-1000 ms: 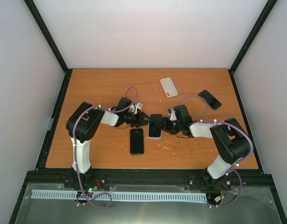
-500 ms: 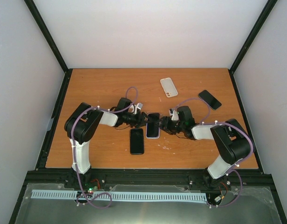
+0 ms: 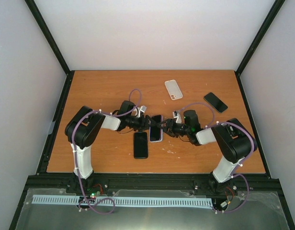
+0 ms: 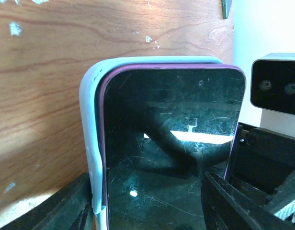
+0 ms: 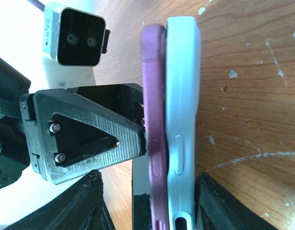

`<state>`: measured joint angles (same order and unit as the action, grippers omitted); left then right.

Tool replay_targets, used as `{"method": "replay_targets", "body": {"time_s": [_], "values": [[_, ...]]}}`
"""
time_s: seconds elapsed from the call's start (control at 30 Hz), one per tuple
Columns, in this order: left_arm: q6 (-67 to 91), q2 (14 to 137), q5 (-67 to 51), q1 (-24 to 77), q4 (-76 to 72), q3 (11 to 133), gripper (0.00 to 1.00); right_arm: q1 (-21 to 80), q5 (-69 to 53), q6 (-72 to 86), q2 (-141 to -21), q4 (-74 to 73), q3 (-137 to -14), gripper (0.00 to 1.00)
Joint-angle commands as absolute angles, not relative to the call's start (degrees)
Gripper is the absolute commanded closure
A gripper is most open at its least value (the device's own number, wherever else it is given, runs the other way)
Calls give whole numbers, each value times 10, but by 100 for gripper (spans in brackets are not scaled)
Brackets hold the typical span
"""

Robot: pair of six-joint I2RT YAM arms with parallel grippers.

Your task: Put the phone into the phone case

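A phone (image 3: 156, 128) with a purple rim and dark screen (image 4: 171, 143) lies on a light blue phone case (image 4: 89, 143) at the table's middle. In the right wrist view the purple phone edge (image 5: 154, 120) stands partly out of the case wall (image 5: 183, 96), with a slit between them lower down. My left gripper (image 3: 149, 124) reaches in from the left, open, its jaws straddling phone and case (image 4: 147, 211). One of its fingers (image 5: 114, 139) touches the light blue case edge. My right gripper (image 3: 164, 128) comes from the right, open around both (image 5: 150, 206), with a gap on its left side.
A second black phone (image 3: 141, 144) lies just in front of the grippers. A white case (image 3: 173, 89) and another black phone (image 3: 215, 102) lie at the back right. The two wrist cameras (image 4: 277, 91) (image 5: 78, 36) face each other closely.
The right arm has pushed leftward, and phone and case have shifted slightly left with it. The left jaws have spread wider. The right jaws have narrowed a little.
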<state>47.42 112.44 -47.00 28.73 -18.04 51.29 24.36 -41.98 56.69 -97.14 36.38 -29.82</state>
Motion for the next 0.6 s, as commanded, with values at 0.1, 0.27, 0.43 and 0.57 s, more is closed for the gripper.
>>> {"method": "replay_targets", "body": {"time_s": [0.1,0.27,0.43,0.57], "values": [[462,1119,-499,299,-167,501,40,244,-450,578,-1002,435,-293,57],[459,1118,-492,300,-158,503,40,244,-427,555,-1003,394,-301,74],[458,1121,-484,300,-150,504,40,244,-415,544,-1007,364,-309,89],[460,1124,-481,300,-147,506,40,244,-411,542,-1013,352,-315,93]]}}
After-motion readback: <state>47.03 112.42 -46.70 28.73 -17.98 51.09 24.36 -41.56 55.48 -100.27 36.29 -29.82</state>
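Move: The phone lies over the blue case, its middle about 4 cm left of the right hand, 1 cm back and 1 cm below, between that hand's open fingers at the right long edge. The spare black phone lies some 12 cm left, 10 cm back and 5 cm below; the white case about 19 cm ahead, 6 cm right. From the left hand, the phone's middle is about 4 cm right and 1 cm back, level in height. The right hand sinks about 2 cm while its fingers close, pinching the phone's and blue case's right edges together. ##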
